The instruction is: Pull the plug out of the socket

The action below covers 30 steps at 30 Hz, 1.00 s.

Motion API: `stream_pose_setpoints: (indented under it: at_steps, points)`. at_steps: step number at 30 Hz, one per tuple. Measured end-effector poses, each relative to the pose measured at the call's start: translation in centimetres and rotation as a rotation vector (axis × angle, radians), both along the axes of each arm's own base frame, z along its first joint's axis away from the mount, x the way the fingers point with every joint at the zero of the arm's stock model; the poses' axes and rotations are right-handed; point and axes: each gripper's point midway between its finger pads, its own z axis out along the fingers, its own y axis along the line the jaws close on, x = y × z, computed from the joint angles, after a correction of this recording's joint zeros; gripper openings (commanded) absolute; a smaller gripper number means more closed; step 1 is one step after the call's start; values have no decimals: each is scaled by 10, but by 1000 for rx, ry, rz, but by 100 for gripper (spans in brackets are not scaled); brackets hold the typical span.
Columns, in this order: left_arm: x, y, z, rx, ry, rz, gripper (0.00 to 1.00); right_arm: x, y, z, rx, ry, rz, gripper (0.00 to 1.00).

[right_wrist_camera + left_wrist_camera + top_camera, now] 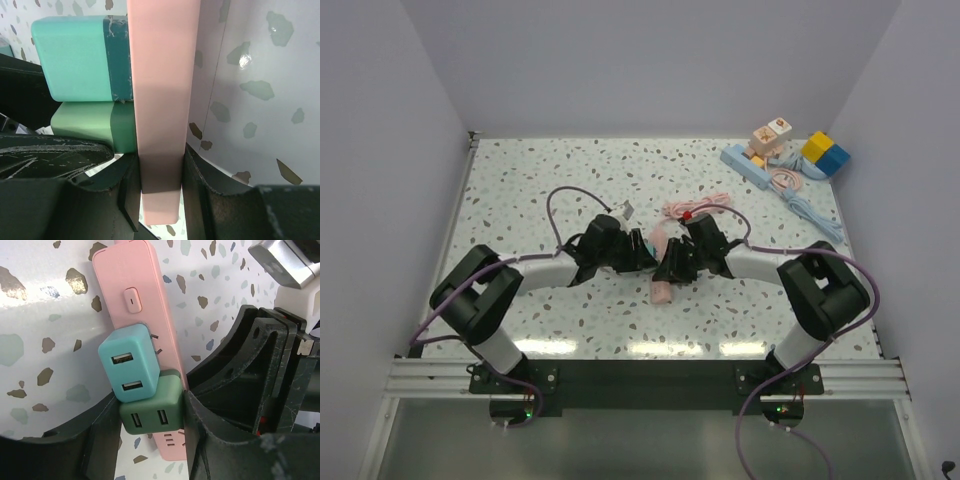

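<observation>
A pink power strip [145, 285], the socket, lies on the speckled table with two USB plugs in it. The teal plug [130, 362] is tilted, and its metal prongs show. Just below it sits the green plug [150, 412]. My left gripper [150, 410] is shut on the green plug, with a finger pressed against each of its sides. My right gripper [160, 185] is shut on the near end of the pink strip [162, 75]. In the top view both grippers [645, 250] [675, 262] meet over the strip [663, 290] at the table's middle.
The strip's pink cable [705, 207] is coiled just behind the grippers. At the back right lie a blue power strip [745, 168] with plugs in it, a coiled blue cable [805, 205] and yellow and blue blocks [825, 152]. White walls close in the table.
</observation>
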Motion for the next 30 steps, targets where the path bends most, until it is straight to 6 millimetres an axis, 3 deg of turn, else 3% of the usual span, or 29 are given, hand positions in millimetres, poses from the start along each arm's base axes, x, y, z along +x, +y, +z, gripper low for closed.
stream_pose_setpoints:
  at_steps: [5, 8, 13, 16, 19, 26, 28, 30]
  points:
    - [-8, 14, 2, 16, -17, 28, 0, -5, 7, -2, 15, 14, 7, 0]
    - [-16, 38, 9, 14, -20, 67, 0, -11, 19, -5, 47, 32, 39, 0]
    - [-5, 104, 51, -8, -112, 237, 0, 1, 18, -8, 74, 51, -4, 0]
    - [-10, 118, 66, 9, -142, 264, 0, 6, 18, -8, 84, 50, -14, 0]
    - [-18, 141, 58, 87, -108, 321, 0, 6, 19, -8, 89, 51, -11, 0]
    - [-31, 242, 16, 306, 55, 623, 0, 7, 19, -6, 84, 50, -2, 0]
    - [-39, 252, 9, 344, 96, 655, 0, 7, 19, -6, 81, 50, 1, 0]
    - [-46, 256, 5, 364, 127, 668, 11, 7, 18, -5, 75, 49, 7, 0]
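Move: My left hand already grips the green plug, still seated in the pink socket, whose middle is about 4 cm to that hand's right and level with it fore and aft. The seated teal plug adjoins it, some 4 cm farther out. A loose teal plug lies on the table about 34 cm left of my left hand, 7 cm back and slightly lower. From my right hand, clamped on the socket, the green plug is roughly 4 cm ahead and 4 cm left. With my left hand keeping its grip on the green plug, I pull left out of the socket, swing some 25 cm left and slightly back, arching about 6 cm up and down again while turning roughly 40 degrees counter-clockwise, towards the loose teal plug. My right hand keeps hold of the socket, is drawn a couple of centimetres left by the pull, then stays there. ##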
